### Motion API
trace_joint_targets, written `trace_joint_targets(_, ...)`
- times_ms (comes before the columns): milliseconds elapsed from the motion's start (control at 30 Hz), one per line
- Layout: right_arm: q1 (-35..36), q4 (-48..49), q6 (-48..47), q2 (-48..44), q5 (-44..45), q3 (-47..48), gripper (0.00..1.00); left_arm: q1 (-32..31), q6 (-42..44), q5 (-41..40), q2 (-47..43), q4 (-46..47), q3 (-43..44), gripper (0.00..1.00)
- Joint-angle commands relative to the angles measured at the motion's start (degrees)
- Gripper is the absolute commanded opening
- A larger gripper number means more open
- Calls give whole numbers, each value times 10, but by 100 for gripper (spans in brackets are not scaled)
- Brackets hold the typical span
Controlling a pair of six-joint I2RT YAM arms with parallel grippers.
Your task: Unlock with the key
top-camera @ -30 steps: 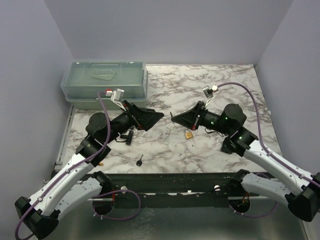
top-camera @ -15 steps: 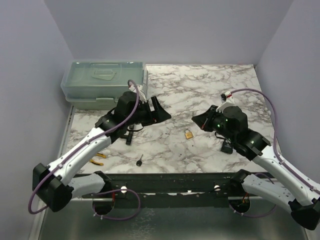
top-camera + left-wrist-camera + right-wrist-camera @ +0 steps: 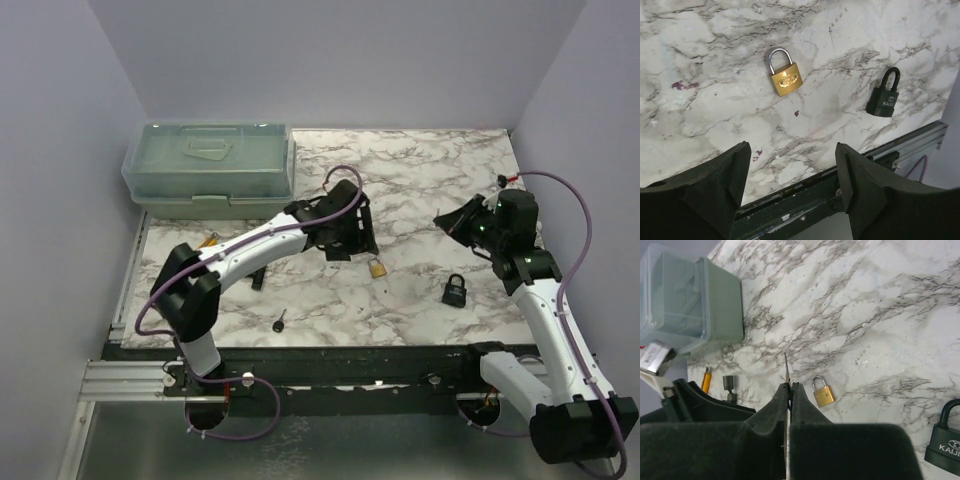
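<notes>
A brass padlock (image 3: 377, 267) lies flat on the marble table, and a black padlock (image 3: 455, 291) lies to its right. My left gripper (image 3: 350, 235) hovers just behind the brass padlock (image 3: 785, 77), open and empty, with the black padlock (image 3: 883, 97) off to one side. My right gripper (image 3: 445, 222) is raised at the right, shut on the key; its thin metal blade (image 3: 786, 367) sticks out past the fingertips (image 3: 782, 390) and its head is hidden between the pads. The brass padlock (image 3: 822, 392) lies below and beside the blade. Another small black-headed key (image 3: 280, 322) lies near the front edge.
A closed translucent green box (image 3: 210, 165) stands at the back left. A black T-shaped piece (image 3: 258, 272) and yellow-handled pliers (image 3: 208, 240) lie under the left arm. The table's front rail (image 3: 340, 360) runs along the near edge, with purple walls on three sides.
My left arm has swung right from beside the box to over the brass padlock, its jaws narrowing slightly. My right arm has pulled back to the right and down, still shut on the key.
</notes>
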Motion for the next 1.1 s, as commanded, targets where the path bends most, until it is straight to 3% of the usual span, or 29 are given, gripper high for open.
trace_joint_targets(0, -85, 6, -7, -3, -161, -25, 0, -34, -17, -74, 94, -76, 96, 72)
trace_joint_targets(467, -95, -30, -38, -43, -129, -48, 0, -66, -61, -153, 305, -219, 317, 71)
trace_joint_targets(1067, -95, -29, -50, -62, -150, -77, 0, -78, -105, -165, 368, -231, 354, 71)
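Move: The brass padlock lies on the table about 13 cm below my left hand, some 6 cm to its right and 3 cm ahead. The black padlock is roughly 18 cm to the right of the brass one and 5 cm nearer my bases; a small dark key lies about 23 cm to its left and 13 cm nearer. From my right hand, the brass padlock is about 13 cm left, 1 cm back and 20 cm below. I lower my open left hand about 11 cm onto the brass padlock, carrying it some 5 cm right in the first half while its fingers swing about 25 degrees towards straight down. They stay open, ending astride the body. My right hand keeps its key pinched and eases about 3 cm back and down. ##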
